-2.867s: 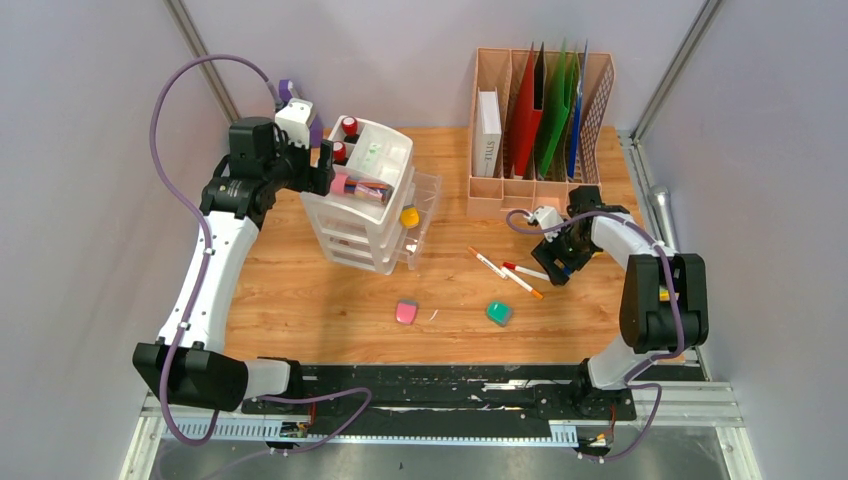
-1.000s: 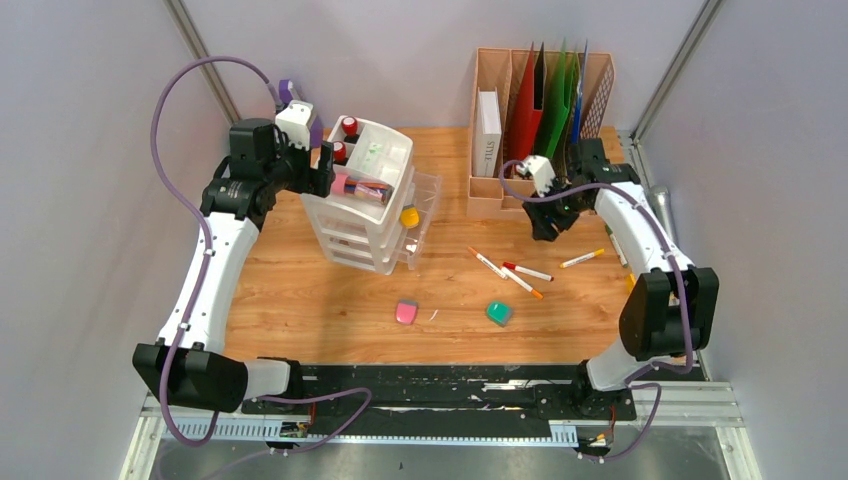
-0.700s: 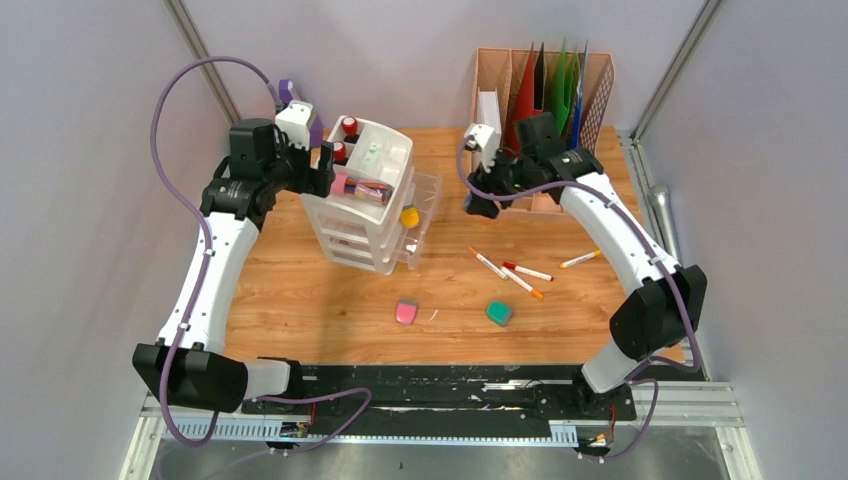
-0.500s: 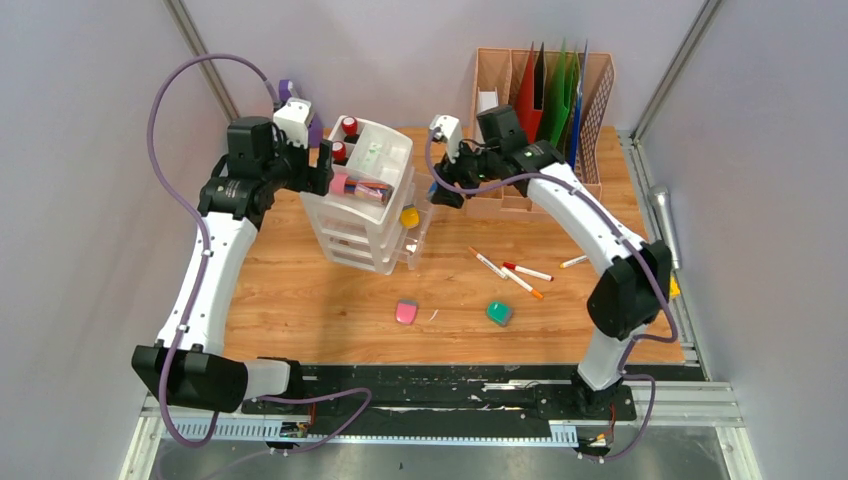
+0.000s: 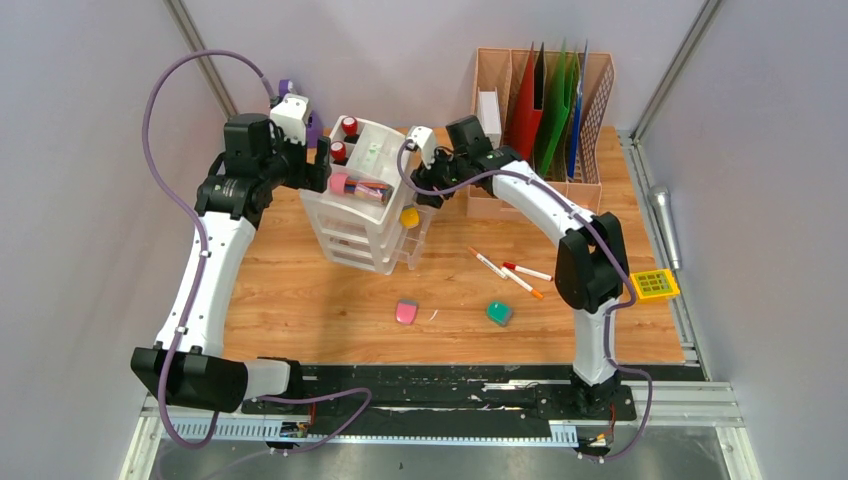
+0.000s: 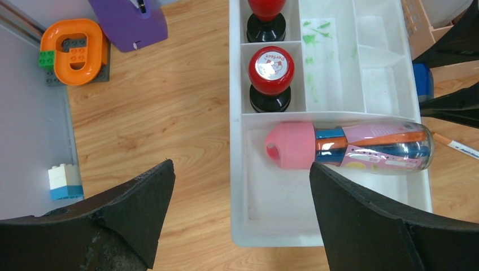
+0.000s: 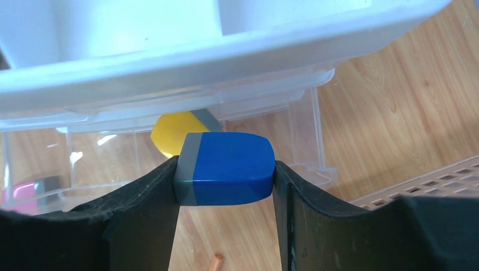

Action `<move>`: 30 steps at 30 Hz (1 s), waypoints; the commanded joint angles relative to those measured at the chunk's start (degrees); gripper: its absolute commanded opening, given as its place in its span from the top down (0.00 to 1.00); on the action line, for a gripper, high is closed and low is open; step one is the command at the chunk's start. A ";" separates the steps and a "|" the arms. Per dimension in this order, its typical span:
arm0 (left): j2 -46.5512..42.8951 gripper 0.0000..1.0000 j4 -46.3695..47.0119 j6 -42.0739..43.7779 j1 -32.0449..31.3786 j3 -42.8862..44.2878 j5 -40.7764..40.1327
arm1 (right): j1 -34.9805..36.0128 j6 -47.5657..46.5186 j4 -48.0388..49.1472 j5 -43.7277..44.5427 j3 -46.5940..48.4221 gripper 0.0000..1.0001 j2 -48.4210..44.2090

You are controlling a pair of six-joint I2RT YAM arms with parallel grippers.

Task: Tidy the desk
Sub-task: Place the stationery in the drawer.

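On the wood-grain desk (image 5: 300, 290) stands a white drawer unit (image 5: 365, 210) with its clear upper drawer (image 5: 425, 215) pulled out. A yellow eraser (image 5: 409, 216) lies in that drawer. My right gripper (image 7: 226, 166) is shut on a blue eraser with a grey end (image 7: 229, 167), held just above the open drawer (image 7: 310, 130). My left gripper (image 6: 240, 169) hangs open over the left edge of the unit's top tray (image 6: 339, 73). In the tray are a pink-capped tube of pens (image 6: 361, 148) and red stamps (image 6: 272, 76).
Markers (image 5: 510, 270), a pink eraser (image 5: 406, 312) and a green eraser (image 5: 499, 313) lie mid-desk. A file organizer (image 5: 540, 120) stands at the back right, a yellow calculator (image 5: 655, 283) at the right edge. A purple object (image 6: 127, 20) and toy bricks (image 6: 73, 48) sit behind the unit.
My right arm has swung left from in front of the file organizer to the drawer unit, carrying the blue eraser. The left arm has barely moved.
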 commanded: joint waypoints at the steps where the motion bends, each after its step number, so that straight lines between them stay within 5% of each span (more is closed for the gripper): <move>1: -1.21 0.03 0.36 0.47 0.46 2.75 -0.15 | 1.12 -2.30 6.74 3.75 1.54 0.46 0.53; 4: -1.20 0.03 0.36 0.53 0.45 2.66 -0.04 | 1.38 -2.24 8.12 6.50 0.82 0.17 -0.09; 6: -1.22 0.03 0.37 0.57 0.45 2.65 0.00 | 1.41 -2.01 8.20 7.12 -0.05 0.12 -1.41; 13: -1.23 0.03 0.76 0.65 0.45 2.50 0.40 | 1.30 -1.08 8.48 8.04 -8.05 0.10 -12.10; 22: -2.49 0.03 0.76 1.20 0.46 2.18 0.80 | 1.30 -3.17 -0.90 4.93 -32.55 0.09 -32.48; 30: -3.19 0.02 0.99 0.96 0.46 2.13 0.72 | 1.44 -1.26 -4.91 6.31 -51.19 0.09 -41.36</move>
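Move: The clear open drawer lies beneath my right hand, which still holds the blue eraser: its middle is about 3 cm back, 2 cm left and 8 cm down. The yellow eraser inside it is about 3 cm back, 3 cm left, 9 cm down. On the table, 16 cm below, the orange marker lies some 9 cm back and 12 cm right, the teal eraser 19 cm back and 14 cm right. From my left hand the drawer is about level ahead, 15 cm right and 22 cm down. I ease my right hand about 2 cm forward over the drawer and spread its fingers wide, letting go of the blue eraser. Then I pull away empty, some 19 cm back and 12 cm to the right, arching up about 4 cm before dipping towards the teal eraser and the markers, fingers still open. ##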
